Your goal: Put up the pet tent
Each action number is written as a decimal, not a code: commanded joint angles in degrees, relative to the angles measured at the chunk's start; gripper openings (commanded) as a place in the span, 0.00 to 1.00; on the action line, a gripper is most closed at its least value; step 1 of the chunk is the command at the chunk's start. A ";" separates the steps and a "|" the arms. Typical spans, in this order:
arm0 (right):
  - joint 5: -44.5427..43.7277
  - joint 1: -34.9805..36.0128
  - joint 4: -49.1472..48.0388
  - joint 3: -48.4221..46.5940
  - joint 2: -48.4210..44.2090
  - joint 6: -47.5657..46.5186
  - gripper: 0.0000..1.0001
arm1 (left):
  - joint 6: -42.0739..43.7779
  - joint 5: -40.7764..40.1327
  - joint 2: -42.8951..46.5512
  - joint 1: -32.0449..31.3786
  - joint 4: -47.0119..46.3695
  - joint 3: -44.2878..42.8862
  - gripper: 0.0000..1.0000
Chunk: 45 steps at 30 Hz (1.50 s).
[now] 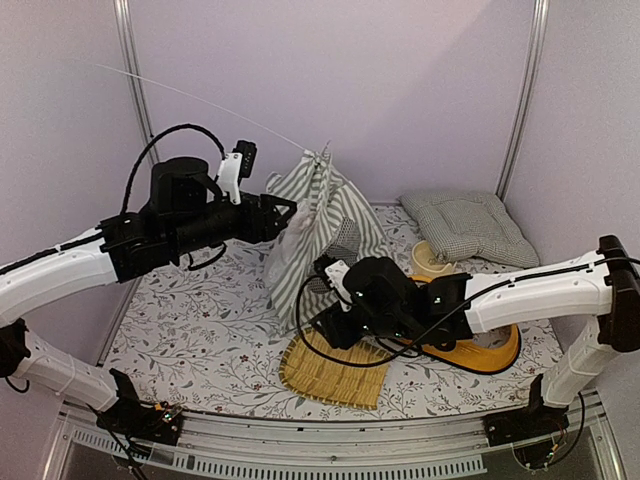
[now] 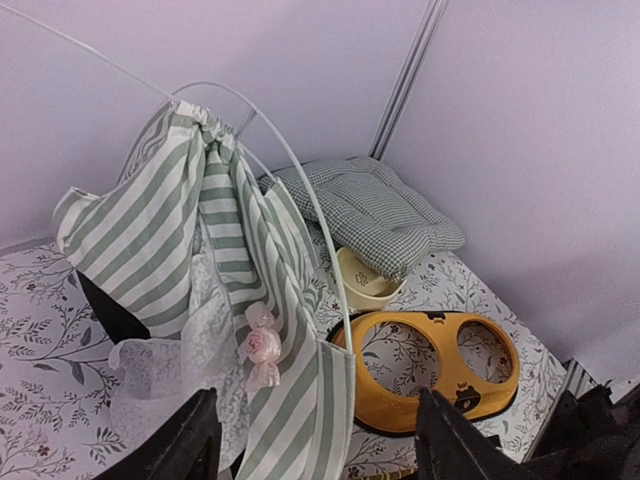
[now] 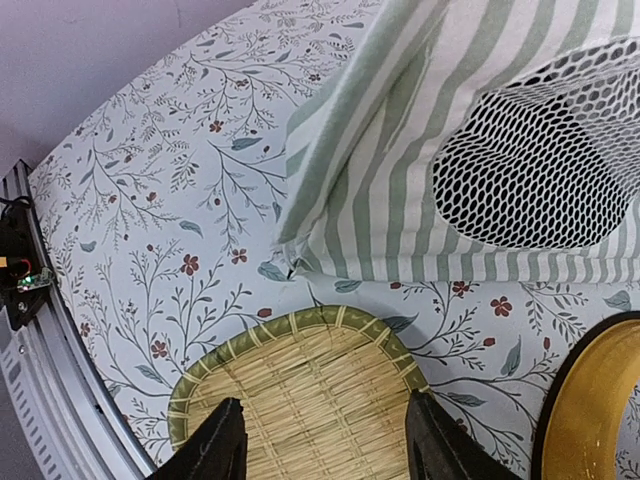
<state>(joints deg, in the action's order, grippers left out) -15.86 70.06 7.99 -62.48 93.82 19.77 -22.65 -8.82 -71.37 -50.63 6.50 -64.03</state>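
The pet tent (image 1: 322,222) is a striped grey-green and white fabric bundle, gathered at its top and standing mid-table. One thin white pole (image 1: 200,98) sticks out up-left; another arcs over the fabric (image 2: 305,190). Its lace curtain (image 2: 170,365) and a pink bow (image 2: 260,345) hang at the front, and a round mesh window (image 3: 540,150) shows on the side. My left gripper (image 1: 288,210) is open at the tent's left side, its fingers wide apart (image 2: 315,445) with nothing gripped. My right gripper (image 3: 325,450) is open above a bamboo mat, just short of the tent's lower corner (image 3: 300,235).
A bamboo mat (image 1: 335,370) lies in front of the tent. A yellow two-hole bowl holder (image 1: 485,352) sits under the right arm, with a cream bowl (image 1: 432,258) and a checked cushion (image 1: 465,225) behind it. A floral cloth (image 1: 200,320) covers the table, and walls stand close.
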 commanded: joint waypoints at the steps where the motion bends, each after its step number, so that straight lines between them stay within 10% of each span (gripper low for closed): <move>1: 0.49 -0.14 0.19 1.66 -7.52 2.21 0.80 | 0.55 -0.74 -0.78 2.39 1.99 -2.50 0.66; 20: 19.49 -24.10 -7.31 10.92 -25.05 15.39 0.99 | 10.58 2.47 -9.38 11.87 4.04 -11.08 0.60; 45: 24.78 -31.99 -10.70 -6.22 -5.50 7.67 0.99 | 18.33 12.11 -29.38 17.08 -8.44 -25.19 0.63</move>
<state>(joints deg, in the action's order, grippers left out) 10.94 39.77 -1.50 -63.83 83.64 32.75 -7.25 2.46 -98.94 -34.41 0.36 -86.59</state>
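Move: The tent's gathered top stands about 20 cm ahead of the left hand and 7 cm to its right, roughly level; the mesh window lies some 12 cm ahead, 10 cm right and 19 cm below. From the right hand, the mesh window is about 14 cm straight ahead and 3 cm lower, the woven tray directly abreast, 2 cm left and 14 cm below, and the yellow feeder 10 cm ahead, 25 cm right, equally low. Left hand reaches some 16 cm forward towards the tent's gathered top; right rises, swings right and forward, opening wide. ##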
